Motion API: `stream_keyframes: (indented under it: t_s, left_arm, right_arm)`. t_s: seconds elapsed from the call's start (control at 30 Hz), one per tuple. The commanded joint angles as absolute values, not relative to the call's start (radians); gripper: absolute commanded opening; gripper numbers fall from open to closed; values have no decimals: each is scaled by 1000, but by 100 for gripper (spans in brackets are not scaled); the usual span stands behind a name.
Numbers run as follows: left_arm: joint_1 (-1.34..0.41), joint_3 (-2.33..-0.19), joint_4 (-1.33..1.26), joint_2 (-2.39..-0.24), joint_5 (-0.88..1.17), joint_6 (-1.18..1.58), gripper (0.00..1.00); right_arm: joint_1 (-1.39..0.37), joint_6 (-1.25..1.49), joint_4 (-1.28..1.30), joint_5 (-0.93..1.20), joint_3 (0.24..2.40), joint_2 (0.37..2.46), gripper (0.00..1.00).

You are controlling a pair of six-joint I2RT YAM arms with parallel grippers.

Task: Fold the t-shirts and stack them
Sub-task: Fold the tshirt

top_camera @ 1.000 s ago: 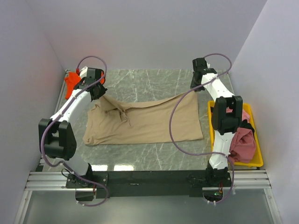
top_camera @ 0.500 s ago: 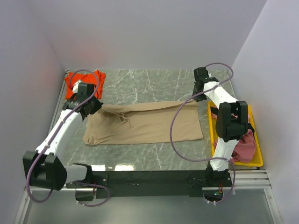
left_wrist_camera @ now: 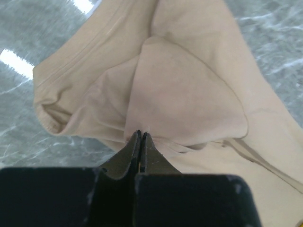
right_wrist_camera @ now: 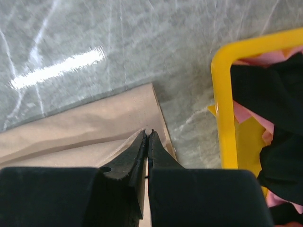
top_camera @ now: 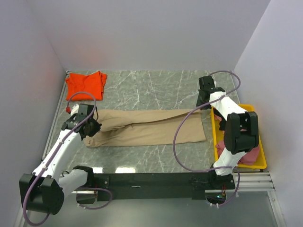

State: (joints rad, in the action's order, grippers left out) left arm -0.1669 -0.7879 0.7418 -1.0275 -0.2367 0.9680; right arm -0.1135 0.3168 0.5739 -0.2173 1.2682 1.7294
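The large tan t-shirt (top_camera: 151, 130) lies in a long band across the table, its far half doubled over toward me. My left gripper (top_camera: 91, 127) is shut on a bunched fold at its left end, seen close up in the left wrist view (left_wrist_camera: 141, 134). My right gripper (top_camera: 203, 103) is shut on the shirt's upper right corner (right_wrist_camera: 149, 132), just above the cloth. The orange-red t-shirt (top_camera: 85, 84) lies folded at the back left. Pink cloth (top_camera: 252, 155) and a dark shirt (right_wrist_camera: 270, 90) are piled in the tray.
The yellow tray (top_camera: 214, 137) stands along the right edge, its rim (right_wrist_camera: 222, 94) close beside my right gripper. Grey walls close the table on the left, back and right. A black rail runs along the near edge.
Both arms have swung toward the near side, drawing the tan shirt's far edge down over the rest. The left arm has cleared the orange-red shirt, which now shows whole.
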Motion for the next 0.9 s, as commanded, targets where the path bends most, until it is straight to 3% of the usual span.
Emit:
stream_keyframes:
  t_s: [0.0, 0.33, 0.37, 0.4, 0.43, 0.47, 0.5, 0.53, 0.63, 0.7, 0.73, 0.87]
  left_arm:
    - [-164, -744, 755, -1022, -275, 1022, 0]
    - [-164, -680, 779, -1086, -284, 1066, 1]
    - [-164, -678, 799, -1091, -297, 1074, 3]
    - [-164, -681, 810, -1097, -301, 1086, 7]
    - [-164, -683, 818, -1101, -302, 1092, 26]
    - [-164, -689, 824, -1101, -296, 1101, 37]
    - [-164, -701, 845, -1100, -298, 1104, 46]
    - [-164, -707, 854, -1097, -296, 1106, 70]
    - [-164, -742, 894, -1060, -295, 1103, 99]
    - [-164, -777, 897, -1019, -290, 1097, 99]
    - [-164, -790, 888, -1008, -288, 1092, 99]
    - [-164, -828, 760, -1014, -252, 1029, 99]
  right_arm:
    - [-115, 325, 526, -235, 1226, 1678, 0]
    - [-114, 380, 514, -270, 1141, 1700, 2]
    - [-114, 393, 512, -273, 1132, 1701, 10]
    - [-115, 396, 509, -273, 1128, 1704, 15]
    - [-115, 399, 511, -276, 1124, 1706, 23]
    - [-115, 408, 520, -281, 1124, 1707, 41]
    - [-115, 410, 529, -291, 1127, 1704, 46]
    - [-115, 416, 538, -301, 1132, 1701, 50]
    - [-117, 429, 578, -314, 1152, 1661, 65]
    - [-120, 425, 574, -293, 1151, 1617, 70]
    - [-121, 422, 569, -267, 1147, 1602, 78]
    - [-155, 394, 485, -75, 1131, 1571, 83]
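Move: A little back and below each hand is the spot on the beige t-shirt's lower layer where its pinched far edge is to lie: for the left hand about 4 cm back, 1 cm left and 7 down; for the right about 3 cm back, straight below, 5 down. The folded red shirt lies some 23 cm ahead and 7 left of the left hand. From the right hand, the t-shirt's near right corner is about 17 cm back and 4 right, the yellow bin's middle 15 back and 21 right. Sinking and drawing back together, both hands bring the pinched edge down onto the t-shirt, the left dropping about 5 cm, the right some 3, with similar travel back. Low over the cloth both sets of fingers open wide and let go while the left tips about 10 degrees farther downward; both then lift clear, the left also easing forward. ##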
